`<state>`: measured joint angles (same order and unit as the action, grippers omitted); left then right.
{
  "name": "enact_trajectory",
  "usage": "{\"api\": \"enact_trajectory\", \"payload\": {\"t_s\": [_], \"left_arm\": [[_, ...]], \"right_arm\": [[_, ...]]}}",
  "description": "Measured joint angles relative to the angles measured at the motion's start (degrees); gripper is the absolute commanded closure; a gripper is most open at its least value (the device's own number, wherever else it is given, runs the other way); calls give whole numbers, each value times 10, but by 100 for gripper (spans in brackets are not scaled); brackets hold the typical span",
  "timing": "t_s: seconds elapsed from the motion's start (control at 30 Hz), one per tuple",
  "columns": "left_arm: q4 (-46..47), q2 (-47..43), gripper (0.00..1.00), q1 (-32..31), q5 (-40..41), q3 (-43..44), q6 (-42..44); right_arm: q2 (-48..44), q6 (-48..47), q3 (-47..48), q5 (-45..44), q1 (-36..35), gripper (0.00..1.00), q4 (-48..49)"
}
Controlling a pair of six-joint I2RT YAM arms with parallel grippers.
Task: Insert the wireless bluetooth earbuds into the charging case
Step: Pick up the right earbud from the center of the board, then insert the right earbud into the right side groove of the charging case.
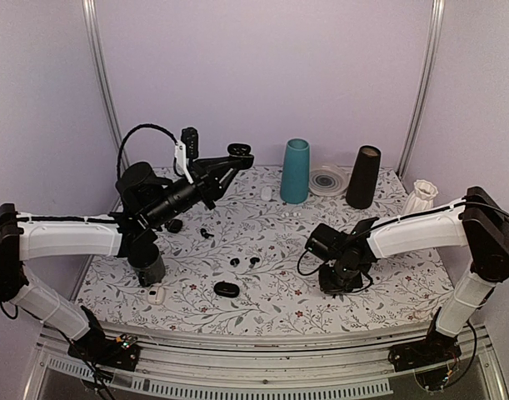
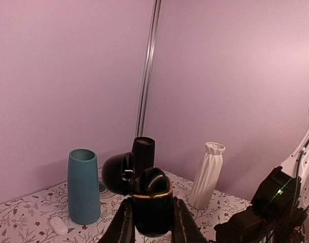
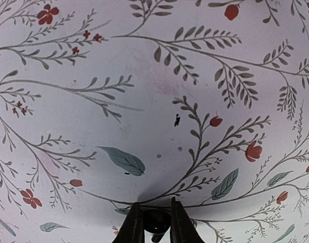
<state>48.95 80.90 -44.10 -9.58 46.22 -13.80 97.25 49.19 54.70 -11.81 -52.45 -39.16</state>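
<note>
My left gripper (image 2: 152, 218) is raised above the table's back left and is shut on an open black charging case (image 2: 152, 205). The case's lid (image 2: 118, 173) hangs open to the left, and a glossy dark shape sits in its top. In the top view the case (image 1: 240, 151) is held high. My right gripper (image 3: 157, 223) points down at the tablecloth and is shut on a small black earbud (image 3: 157, 220). In the top view that gripper (image 1: 337, 282) is at the right, and its earbud is hidden. Two loose earbuds (image 1: 235, 262) (image 1: 255, 261) lie mid-table.
A closed black case (image 1: 225, 289) and a white case (image 1: 158, 295) lie near the front. At the back stand a teal vase (image 1: 295, 171), a plate (image 1: 327, 180), a black vase (image 1: 363, 177) and a white vase (image 1: 420, 196). Another small black piece (image 1: 206, 233) lies left of centre.
</note>
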Motion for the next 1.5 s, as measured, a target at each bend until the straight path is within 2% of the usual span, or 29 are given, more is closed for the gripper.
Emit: {"api": "enact_trajectory", "payload": {"t_s": [0.33, 0.87, 1.5], "left_arm": [[-2, 0, 100, 0, 0, 0, -9], [-1, 12, 100, 6, -8, 0, -44], [-16, 100, 100, 11, -90, 33, -148]], "right_arm": [[0, -4, 10, -7, 0, 91, -3], [-37, -44, 119, -94, 0, 91, -7], [-61, -142, 273, -173, 0, 90, 38]]}}
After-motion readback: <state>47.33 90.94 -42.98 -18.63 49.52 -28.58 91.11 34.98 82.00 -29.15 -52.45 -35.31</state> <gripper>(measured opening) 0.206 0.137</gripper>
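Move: The earbud sits pinched in the right fingertips at the table. Held up in the left gripper, the open charging case is about 10 cm ahead of the right hand, 20 cm to its left and 33 cm above. Of the right hand, two loose earbuds lie some 11 cm ahead and 22 cm left, and a closed black case 1 cm ahead and 27 cm left. From the left hand, the pinched earbud is roughly 9 cm back, 21 cm right and 33 cm down. Keep the right fingers shut on the earbud and lift it off the table about 23 cm, carrying it forward and somewhat left towards the open case while the wrist swings the down-pointing fingers some 35 degrees forward. Late on, lower the left gripper with the case and ease it right to meet the earbud, tipping its fingers down and turning slightly clockwise. ##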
